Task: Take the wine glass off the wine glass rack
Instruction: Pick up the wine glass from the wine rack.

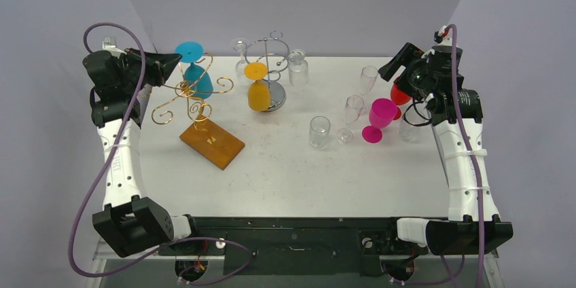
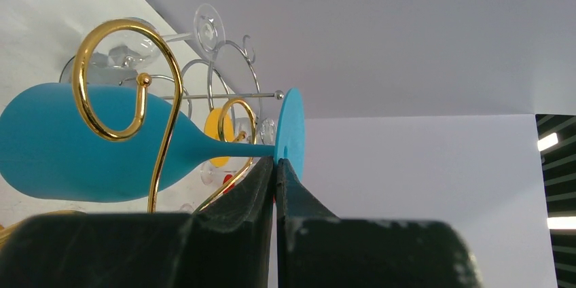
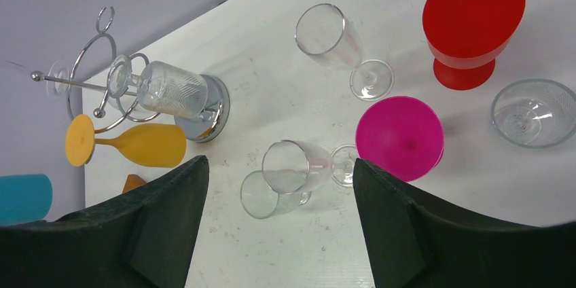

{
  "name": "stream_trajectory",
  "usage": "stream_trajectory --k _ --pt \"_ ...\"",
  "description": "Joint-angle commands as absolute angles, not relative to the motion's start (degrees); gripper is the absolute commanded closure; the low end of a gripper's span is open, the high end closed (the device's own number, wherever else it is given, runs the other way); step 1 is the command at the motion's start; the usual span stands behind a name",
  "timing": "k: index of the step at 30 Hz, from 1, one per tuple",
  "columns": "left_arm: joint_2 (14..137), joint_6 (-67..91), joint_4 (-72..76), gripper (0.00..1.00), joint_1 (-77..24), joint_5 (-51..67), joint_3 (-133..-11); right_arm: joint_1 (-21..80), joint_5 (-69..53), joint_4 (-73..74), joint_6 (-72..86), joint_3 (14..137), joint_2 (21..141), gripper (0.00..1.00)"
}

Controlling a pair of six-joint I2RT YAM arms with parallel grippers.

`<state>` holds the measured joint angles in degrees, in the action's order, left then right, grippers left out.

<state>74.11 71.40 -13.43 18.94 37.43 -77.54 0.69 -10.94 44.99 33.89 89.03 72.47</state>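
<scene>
A blue wine glass [image 1: 198, 81] hangs upside down on the gold wire rack [image 1: 178, 106], its round foot [image 1: 190, 50] on top. That rack stands on a brown wooden base [image 1: 212, 143] at the left. My left gripper [image 1: 178, 58] is shut, raised beside the rack. In the left wrist view its tips [image 2: 276, 162] touch the blue glass [image 2: 68, 145] where stem meets foot [image 2: 291, 128]; the foot is clamped between them. The gold rack's curl [image 2: 112, 84] crosses the bowl. My right gripper [image 1: 388, 70] hangs open and empty [image 3: 280, 160] high over the right side.
A silver rack [image 1: 274, 95] at the back centre holds a yellow glass [image 1: 259, 94] and clear glasses. On the table's right stand a pink goblet [image 1: 380, 117], a red goblet [image 1: 399, 93], a clear tumbler [image 1: 319, 130] and two clear flutes [image 1: 353, 108].
</scene>
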Motion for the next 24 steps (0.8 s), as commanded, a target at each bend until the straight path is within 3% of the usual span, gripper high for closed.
stream_trajectory --k 1,24 --pt "76.39 71.4 -10.0 1.0 19.44 37.46 -81.83 0.22 -10.28 44.09 33.7 90.78 71.69 0.27" --pt "86.79 72.85 1.59 1.0 13.15 33.08 -98.98 2.52 -11.09 42.25 34.76 92.27 70.42 0.26"
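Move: The left fingers already pinch the rim of the upside-down blue wine glass's foot; its middle hangs about 9 cm below this hand, 2 cm ahead and 2 cm right. The gold rack's hub is roughly 7 cm back, 1 cm right and 3 cm below. The yellow glass hangs some 22 cm right, 2 cm back and 15 cm lower. From the right hand, the blue wine glass is about 51 cm left, 5 cm ahead and 4 cm lower. Keeping its pinch on the foot of the blue wine glass, the left hand carries it forward, away from the gold rack's hub and out past the curled wires, about 5.5 cm in all. The rise, also some 5.5 cm, comes mostly at the end, as the wrist tips the fingers up by roughly 10 degrees and a small leftward drift swings back right. ##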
